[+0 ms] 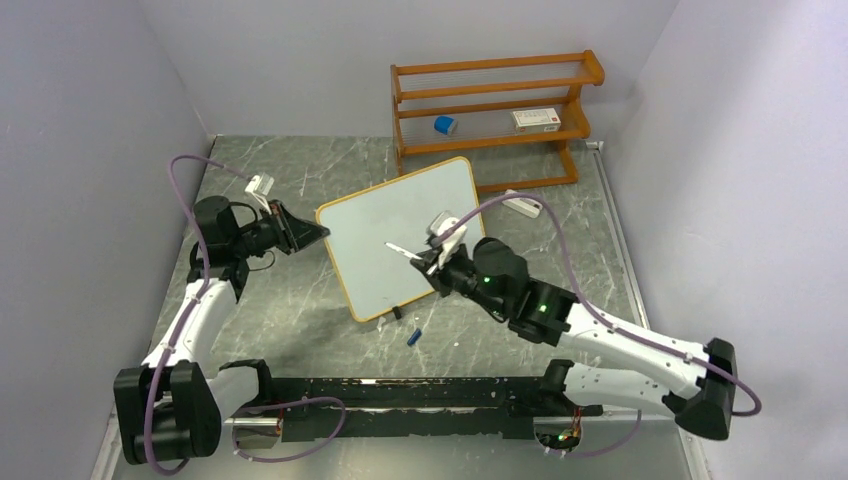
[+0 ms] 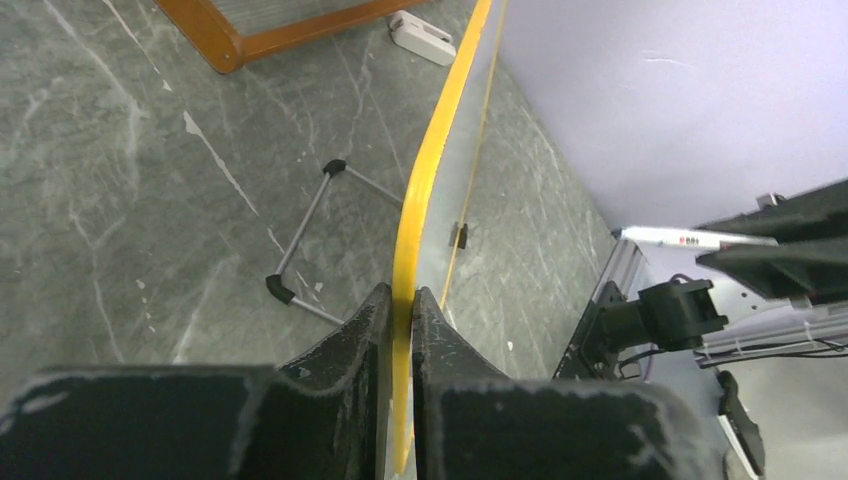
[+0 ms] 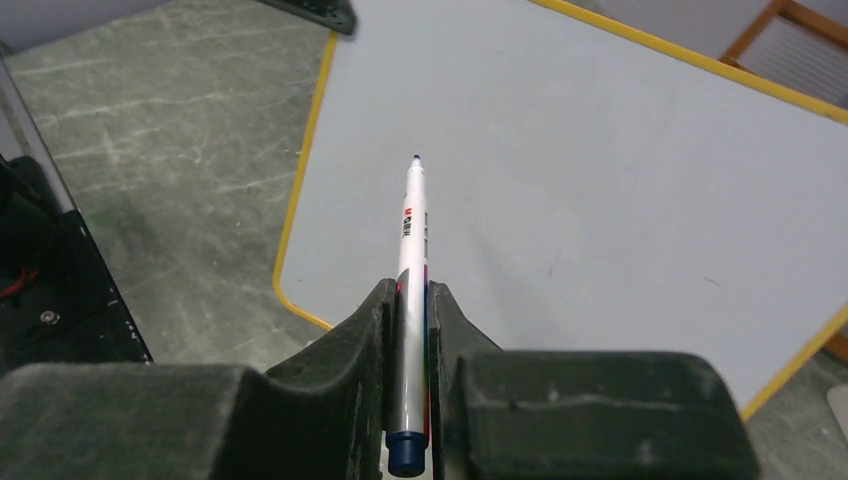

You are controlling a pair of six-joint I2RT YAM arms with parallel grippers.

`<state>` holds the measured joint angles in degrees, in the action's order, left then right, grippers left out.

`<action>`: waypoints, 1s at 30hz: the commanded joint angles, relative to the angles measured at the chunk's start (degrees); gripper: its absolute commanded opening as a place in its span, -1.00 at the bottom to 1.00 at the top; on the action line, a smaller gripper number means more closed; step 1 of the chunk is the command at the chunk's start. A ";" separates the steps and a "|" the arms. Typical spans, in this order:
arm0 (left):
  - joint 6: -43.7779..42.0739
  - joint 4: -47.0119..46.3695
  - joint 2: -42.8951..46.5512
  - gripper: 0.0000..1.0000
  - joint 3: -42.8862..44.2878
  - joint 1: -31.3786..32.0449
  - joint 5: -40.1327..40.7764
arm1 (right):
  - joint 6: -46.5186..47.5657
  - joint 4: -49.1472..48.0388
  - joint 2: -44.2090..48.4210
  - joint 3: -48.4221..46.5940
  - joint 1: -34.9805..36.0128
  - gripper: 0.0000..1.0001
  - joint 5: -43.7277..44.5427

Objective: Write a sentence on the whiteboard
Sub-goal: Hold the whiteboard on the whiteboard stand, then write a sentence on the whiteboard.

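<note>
The whiteboard (image 1: 400, 230) stands tilted on the table, its white face framed in orange-yellow. My left gripper (image 1: 318, 233) is shut on its left corner; in the left wrist view the yellow frame edge (image 2: 425, 190) runs between the two closed jaws of that gripper (image 2: 400, 300). My right gripper (image 1: 432, 262) is shut on a white marker (image 1: 405, 250) with a blue tip. The marker (image 3: 412, 240) points at the middle of the board (image 3: 600, 170), its tip well away from the surface. No sentence is in view on the board's face.
An orange wooden rack (image 1: 495, 110) at the back holds a blue object (image 1: 445, 125) and a white box (image 1: 537, 119). A white block (image 1: 523, 207) lies to the right of the board. A small blue cap (image 1: 414, 336) lies in front of it. The board's wire stand (image 2: 320, 230) rests behind it.
</note>
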<state>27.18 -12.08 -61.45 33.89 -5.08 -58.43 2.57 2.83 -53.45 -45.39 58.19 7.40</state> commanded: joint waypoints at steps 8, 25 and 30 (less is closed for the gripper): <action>-11.60 18.53 1.52 -0.90 4.62 4.66 8.15 | 5.88 3.68 -13.63 -13.53 10.45 -1.00 16.69; -12.21 18.92 2.60 -0.90 4.74 4.65 9.38 | 5.20 13.81 -28.33 -28.26 14.91 -1.00 22.81; -11.80 18.41 2.59 -0.90 4.52 4.65 9.08 | 5.64 11.01 -29.56 -28.55 15.78 -1.00 23.21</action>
<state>17.08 3.22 -58.92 38.22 -0.95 -51.57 7.51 16.14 -82.50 -71.59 73.14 28.69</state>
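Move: Ahead of the right hand, which already holds the marker, the whiteboard's middle lies about 10 cm forward, 3 cm left and 13 cm lower. The left gripper's fingertips on its edge are some 8 cm forward, 16 cm left and 5 cm below; the blue cap sits 2 cm back, 2 cm left and about 25 cm down. From the left hand, the board's middle is roughly 13 cm right, 3 cm forward and 8 cm lower. Carrying the marker some 9 cm left across the front of the whiteboard, the right hand heads for its upper-left part, rising slightly, then sinking about 3 cm as the marker tilts down some 20 degrees. The left fingers keep their pinch on the board's left edge, easing about 1 cm right, back and down with a small roll before holding still. ##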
